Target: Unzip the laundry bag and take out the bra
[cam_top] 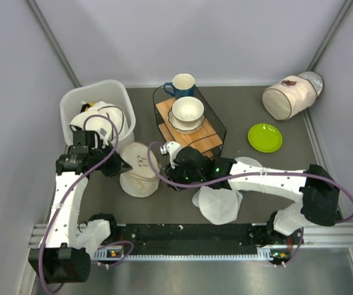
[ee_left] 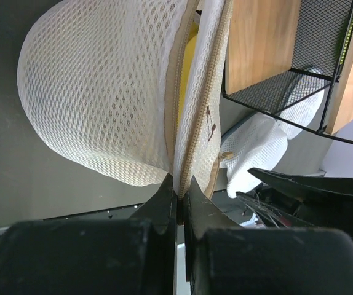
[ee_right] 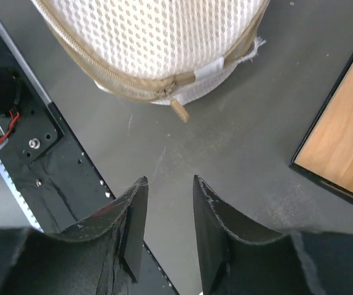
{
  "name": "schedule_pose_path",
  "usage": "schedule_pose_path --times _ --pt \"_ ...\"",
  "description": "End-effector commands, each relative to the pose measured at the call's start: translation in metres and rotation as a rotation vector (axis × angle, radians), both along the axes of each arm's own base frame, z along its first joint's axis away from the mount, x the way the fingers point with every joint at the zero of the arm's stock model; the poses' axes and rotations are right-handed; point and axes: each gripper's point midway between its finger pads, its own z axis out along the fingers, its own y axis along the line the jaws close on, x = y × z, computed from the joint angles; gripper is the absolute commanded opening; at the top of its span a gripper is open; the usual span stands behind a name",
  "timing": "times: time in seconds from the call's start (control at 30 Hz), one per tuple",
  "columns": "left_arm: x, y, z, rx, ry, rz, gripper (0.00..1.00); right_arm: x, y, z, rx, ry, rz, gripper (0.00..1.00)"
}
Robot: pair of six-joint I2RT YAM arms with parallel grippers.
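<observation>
The laundry bag (cam_top: 138, 171) is a round cream mesh pouch lying left of centre on the table. My left gripper (ee_left: 181, 186) is shut on its zippered rim (ee_left: 192, 138), at the pouch's left side (cam_top: 123, 166) in the top view. Above that grip the zip gapes a little, and something yellow (ee_left: 189, 58) shows inside. My right gripper (ee_right: 169, 182) stands open with nothing between its fingers, a short way from the bag (ee_right: 158, 37) and its tan zip pull (ee_right: 179, 110). In the top view the right gripper (cam_top: 165, 175) is at the pouch's right side. The bra is in view under the right arm.
A white basket (cam_top: 72, 107) stands at the back left. A wire rack (cam_top: 216, 123) with a wooden board, a bowl (cam_top: 187, 110) and a blue mug (cam_top: 182, 83) is behind the bag. Further right lie a green plate (cam_top: 265, 137) and a white cylinder bag (cam_top: 287, 95). The bra's white cups lie under the right arm.
</observation>
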Motion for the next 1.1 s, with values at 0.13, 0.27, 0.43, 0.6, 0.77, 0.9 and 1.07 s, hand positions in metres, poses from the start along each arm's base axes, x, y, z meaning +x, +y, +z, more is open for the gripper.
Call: schedule_pose_path --times 0.13,0.27,0.43,0.6,0.77,0.9,1.07 --pt "0.014 -0.002 0.011 0.004 -0.109 -0.063 0.00 -0.006 0.008 0.092 0.201 -0.065 0.058 0.40" --pt "0.014 -0.007 0.017 -0.016 -0.156 -0.090 0.00 0.008 0.023 0.108 0.228 -0.096 0.030 0.40" --pt "0.016 -0.001 0.031 0.040 -0.218 -0.105 0.71 0.017 0.048 0.116 0.252 -0.072 0.018 0.43" --pt "0.022 0.031 0.047 0.201 -0.232 0.023 0.88 0.023 0.070 0.118 0.262 -0.056 0.024 0.49" --pt "0.026 0.043 0.043 0.228 -0.171 0.076 0.88 0.021 0.086 0.106 0.211 -0.067 0.036 0.56" --pt "0.027 0.058 0.046 0.243 -0.151 0.140 0.87 0.027 0.097 0.095 0.170 -0.105 -0.020 0.58" --pt "0.027 0.069 0.035 0.225 -0.118 0.203 0.86 0.040 0.111 0.071 0.089 -0.135 -0.044 0.59"
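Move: The left hand still grips the laundry bag's zip edge, the bag's middle lying about 4 cm to its right and 7 cm below. Some 20 cm ahead and 11 cm left of this hand is the white bin. From the empty right hand the bag's middle is roughly 8 cm left, 2 cm ahead and 4 cm lower, while the wooden rack stands about 14 cm ahead and 8 cm right. The left fingers let go of the bag's zip edge, opening wide, and that hand backs off about 6 cm to the left, rising a little and easing forward. The right hand, touching nothing, first climbs some 10 cm, then swings about 10 cm left over the bag's lid and sinks partway back down, opening its fingers further. ##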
